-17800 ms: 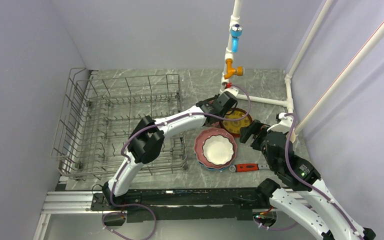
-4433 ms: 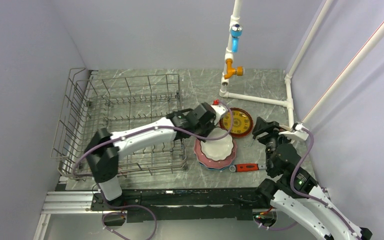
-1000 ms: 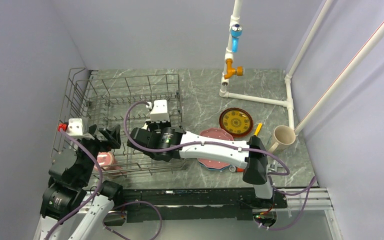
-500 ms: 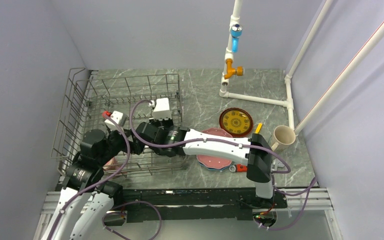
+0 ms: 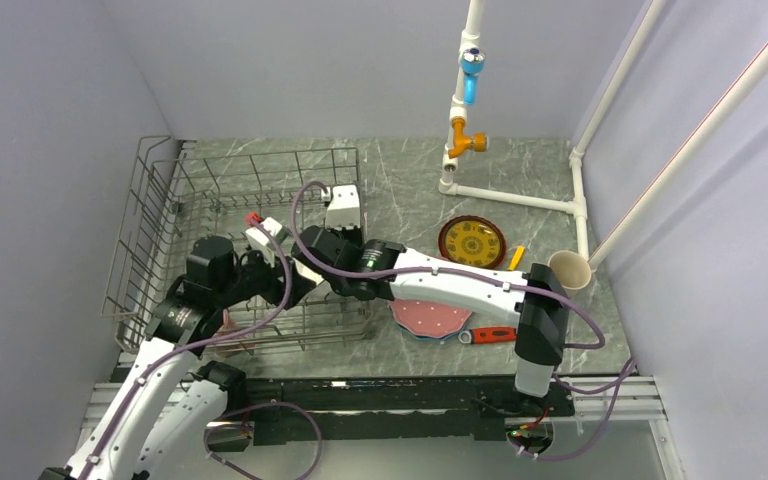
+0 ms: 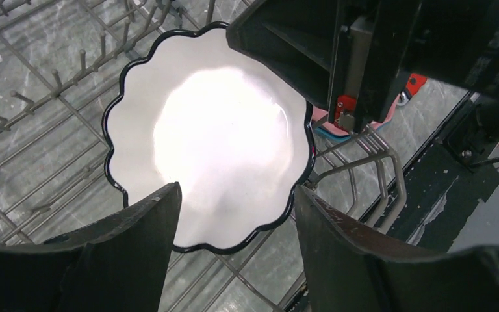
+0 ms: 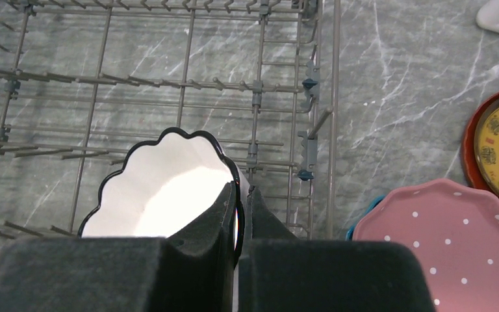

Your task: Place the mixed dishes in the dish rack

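The white scalloped bowl (image 6: 214,136) with a dark rim hangs just above the floor of the grey wire dish rack (image 5: 160,240). My right gripper (image 7: 240,195) is shut on the bowl's rim (image 7: 230,170), one finger inside and one outside. My left gripper (image 6: 234,192) is open, and its fingers (image 6: 136,253) straddle the bowl's near edge without touching it. In the top view both grippers meet over the rack's right part, left gripper (image 5: 295,280) and right gripper (image 5: 312,250), and they hide the bowl. A pink mug (image 5: 227,321) shows partly in the rack's front.
Right of the rack, a pink dotted scalloped plate (image 5: 430,318) lies on a blue plate (image 7: 364,214). A red-brown plate with a yellow centre (image 5: 472,243), a yellow screwdriver (image 5: 517,257) and a cream cup (image 5: 568,270) are behind it. A red-handled wrench (image 5: 490,335) lies in front. White pipes (image 5: 510,198) stand at the back.
My left arm has swung right across the rack to the bowl, and its jaws have narrowed. My right gripper, still holding the bowl, has shifted slightly right and back.
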{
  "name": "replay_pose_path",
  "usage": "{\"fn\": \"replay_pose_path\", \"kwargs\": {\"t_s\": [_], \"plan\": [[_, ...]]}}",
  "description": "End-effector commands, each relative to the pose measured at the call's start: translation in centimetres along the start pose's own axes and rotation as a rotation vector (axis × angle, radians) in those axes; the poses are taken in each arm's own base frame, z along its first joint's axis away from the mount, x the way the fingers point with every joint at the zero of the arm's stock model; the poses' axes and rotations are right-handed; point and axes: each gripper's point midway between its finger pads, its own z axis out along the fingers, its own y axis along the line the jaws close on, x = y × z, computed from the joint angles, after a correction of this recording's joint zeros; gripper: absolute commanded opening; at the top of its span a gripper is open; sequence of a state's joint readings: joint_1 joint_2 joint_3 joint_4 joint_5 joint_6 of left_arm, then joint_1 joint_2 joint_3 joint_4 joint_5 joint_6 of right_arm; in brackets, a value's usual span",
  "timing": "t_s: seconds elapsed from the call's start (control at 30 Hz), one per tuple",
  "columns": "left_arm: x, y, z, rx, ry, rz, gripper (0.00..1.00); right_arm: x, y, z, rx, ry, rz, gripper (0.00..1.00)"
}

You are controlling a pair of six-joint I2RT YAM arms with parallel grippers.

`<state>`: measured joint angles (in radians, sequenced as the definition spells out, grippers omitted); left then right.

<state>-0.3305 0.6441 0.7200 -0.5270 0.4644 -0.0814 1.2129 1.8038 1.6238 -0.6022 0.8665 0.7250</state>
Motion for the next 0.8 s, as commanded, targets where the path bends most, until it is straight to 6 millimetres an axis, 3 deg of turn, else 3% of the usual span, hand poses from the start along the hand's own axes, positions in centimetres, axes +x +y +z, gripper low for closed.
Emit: {"fn": "replay_pose_path", "kwargs": {"t_s": [0.0, 0.27, 0.47, 0.6, 0.7, 0.77], "plan": [[-1.6, -0.7, 0.9, 0.053, -0.088, 0.107, 0.66, -4.3, 0.6, -1.8, -0.101, -0.047, 0.173, 0.00], [-0.4, -2.0, 2.7, 0.142, -0.087, 0.120, 0.66, -4.4, 0.0, -1.6, -0.132, -0.028, 0.209, 0.00], [0.7, -2.5, 4.5, 0.200, -0.011, 0.035, 0.53, -4.4, 0.1, -1.5, -0.155, -0.016, 0.221, 0.00], [0.5, -1.9, 4.9, 0.169, 0.016, 0.029, 0.32, -4.4, 0.0, -1.5, -0.163, -0.012, 0.229, 0.00], [-0.2, -2.6, 4.7, 0.204, 0.013, 0.030, 0.02, -4.6, -0.3, -1.6, -0.166, -0.014, 0.226, 0.00], [-0.8, -3.4, 4.3, 0.238, 0.005, 0.025, 0.00, -4.9, -0.7, -1.7, -0.190, -0.005, 0.210, 0.00]]}}
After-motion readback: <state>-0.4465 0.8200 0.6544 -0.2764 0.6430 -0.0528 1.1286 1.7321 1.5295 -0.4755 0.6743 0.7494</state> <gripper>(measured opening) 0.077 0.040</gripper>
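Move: The white dish with the black scalloped rim, already in the right fingers above the rack, has its middle about 4 cm ahead of the left hand and 3 cm to its right, nearly level. The rack's middle lies some 11 cm ahead, 15 cm left and 12 cm below. The pink plate sits about 26 cm right, level front to back, 15 cm down. From the right hand the dish's middle is about 6 cm left, 2 cm ahead and 5 cm lower. The left fingers close from wide open and pinch the white dish's rim a few centimetres below the right hand's grip. To get there the left hand goes about 6 cm right, sinking some 3 cm on the way and rising a little as it shuts, turning about 15 degrees clockwise. The right hand keeps its pinch almost in place, rolling some 10 degrees so its left side rises. ##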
